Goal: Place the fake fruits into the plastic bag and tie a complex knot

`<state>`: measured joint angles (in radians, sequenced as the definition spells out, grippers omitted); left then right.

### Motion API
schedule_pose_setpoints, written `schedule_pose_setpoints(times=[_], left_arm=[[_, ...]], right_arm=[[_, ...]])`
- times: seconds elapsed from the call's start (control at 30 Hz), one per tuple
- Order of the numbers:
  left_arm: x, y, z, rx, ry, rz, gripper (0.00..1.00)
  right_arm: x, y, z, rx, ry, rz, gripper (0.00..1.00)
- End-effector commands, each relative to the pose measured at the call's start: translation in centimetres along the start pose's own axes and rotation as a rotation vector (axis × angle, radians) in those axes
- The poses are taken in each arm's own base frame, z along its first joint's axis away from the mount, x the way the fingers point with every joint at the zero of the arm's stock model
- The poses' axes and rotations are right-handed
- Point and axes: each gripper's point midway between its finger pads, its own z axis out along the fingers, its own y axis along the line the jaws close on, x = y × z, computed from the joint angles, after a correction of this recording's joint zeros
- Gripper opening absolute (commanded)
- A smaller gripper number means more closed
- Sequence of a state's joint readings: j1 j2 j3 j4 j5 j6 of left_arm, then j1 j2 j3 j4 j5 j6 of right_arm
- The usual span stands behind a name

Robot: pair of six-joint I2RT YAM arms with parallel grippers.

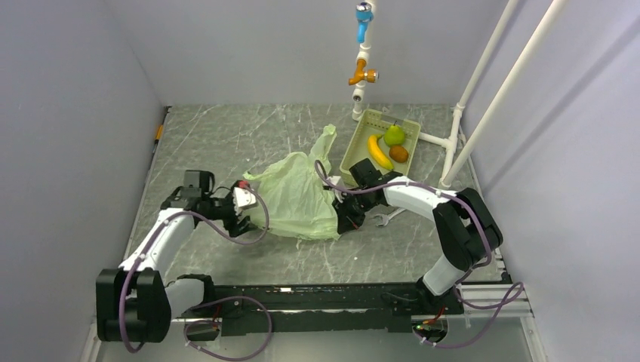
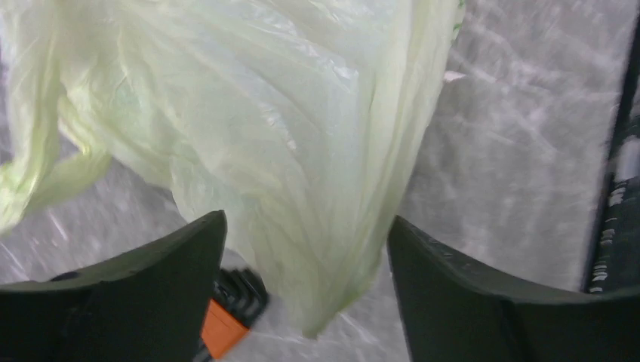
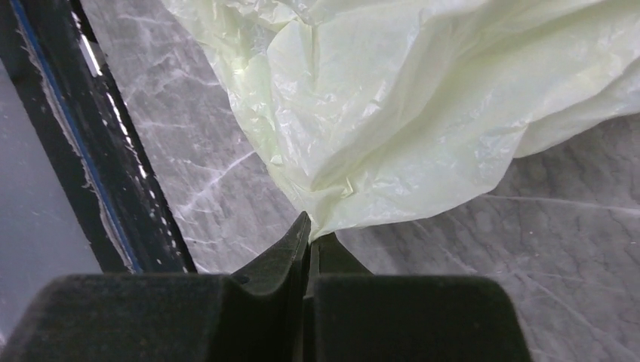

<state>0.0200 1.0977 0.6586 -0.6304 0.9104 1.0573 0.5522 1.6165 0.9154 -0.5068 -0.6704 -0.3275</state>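
Note:
The plastic bag lies crumpled and pale yellow-green on the marble table, one handle stretched toward the back. At the bag's left edge my left gripper is open; in the left wrist view bag film hangs loose between its spread fingers. My right gripper is shut on the bag's right corner, with the film pinched at the fingertips. The fake fruits, a banana, a green one and an orange one, lie in a pale green tray.
A steel wrench lies on the table by the right arm. A small orange-and-black block sits beside the left finger. White pipes with blue and orange fittings stand at the back, and slanted pipes at the right. Walls enclose three sides.

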Motion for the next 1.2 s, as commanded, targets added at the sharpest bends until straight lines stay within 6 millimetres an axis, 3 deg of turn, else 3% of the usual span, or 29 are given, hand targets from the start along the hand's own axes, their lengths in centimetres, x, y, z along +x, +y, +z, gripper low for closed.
schedule_pose_setpoints(times=[0.0,0.03,0.07,0.17,0.27,0.37,0.43,0.5,0.57,0.63,0.67,0.77,0.87,1.0,1.17], left_arm=[[0.4,2.8,2.2,-0.046,0.08,0.179,0.43],[1.1,3.1,2.0,-0.044,0.127,0.169,0.08],[1.8,3.8,1.3,-0.078,0.162,0.126,0.0],[1.6,5.0,-2.4,-0.168,0.085,0.08,0.0],[-0.7,4.0,-3.9,-0.196,0.023,0.236,0.0],[-3.9,3.3,-4.3,-0.261,-0.059,0.442,0.0],[-5.5,2.7,-4.4,-0.268,-0.067,0.573,0.0],[-6.6,1.9,-4.6,-0.239,-0.069,0.666,0.0],[-7.2,1.1,-4.9,-0.206,-0.061,0.726,0.0],[-7.6,0.5,-5.2,-0.19,-0.059,0.776,0.0],[-8.0,0.3,-5.4,-0.194,-0.062,0.811,0.0],[-8.9,-0.4,-5.8,-0.197,-0.073,0.895,0.0],[-10.0,-1.6,-5.8,-0.163,-0.089,0.936,0.0],[-10.9,-2.1,-6.1,-0.154,-0.092,0.972,0.0],[-11.6,-2.5,-6.5,-0.156,-0.098,0.985,0.0]], right_arm=[[0.0,-0.9,-0.8,0.028,0.041,-0.08,0.0],[0.3,-1.2,-1.1,0.036,0.051,-0.084,0.0],[0.7,-1.6,-1.6,0.047,0.057,-0.088,0.0],[2.0,-2.2,-2.6,0.067,0.07,-0.093,0.0],[0.7,0.8,-3.7,-0.044,0.029,-0.106,0.0],[-4.5,4.2,-6.8,-0.119,-0.092,-0.091,0.51],[-8.6,5.5,-9.8,-0.093,-0.201,-0.123,0.72],[-13.0,6.4,-13.1,-0.034,-0.342,-0.157,0.84],[-17.1,7.3,-16.5,0.028,-0.475,-0.209,0.88],[-20.1,7.4,-18.3,0.076,-0.57,-0.224,0.99],[-21.5,7.3,-18.8,0.1,-0.611,-0.229,1.0],[-24.9,7.0,-17.9,0.137,-0.65,-0.265,1.0],[-27.5,8.1,-14.7,0.132,-0.61,-0.331,1.0],[-29.8,9.1,-10.6,0.137,-0.587,-0.427,1.0],[-31.5,8.9,-6.1,0.156,-0.557,-0.48,1.0]])
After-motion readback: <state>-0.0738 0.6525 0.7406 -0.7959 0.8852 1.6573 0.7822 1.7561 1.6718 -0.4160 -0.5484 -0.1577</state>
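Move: The left hand, wide open, has the bag's near-left corner some 3 cm below it and about 1 cm to its right; the brush lies about 5 cm ahead, 5 cm left, 7 cm lower. The right hand still pinches the near-right corner; the far-left handle it heads for is about 18 cm ahead and 26 cm left, the far-right handle 28 cm ahead and 4 cm left, the fruit tray 25 cm ahead and 11 cm right. The left hand dips about 3 cm, shuts on the bag's near-left corner, shifts briefly left, then lifts it some 14 cm while drawing slightly back and rolling about 50 degrees around its finger line. Once that grip closes, the right hand opens, rises some 30 cm while moving forward, then swings left over the bag and sinks towards the far-left handle, fingers wide. ##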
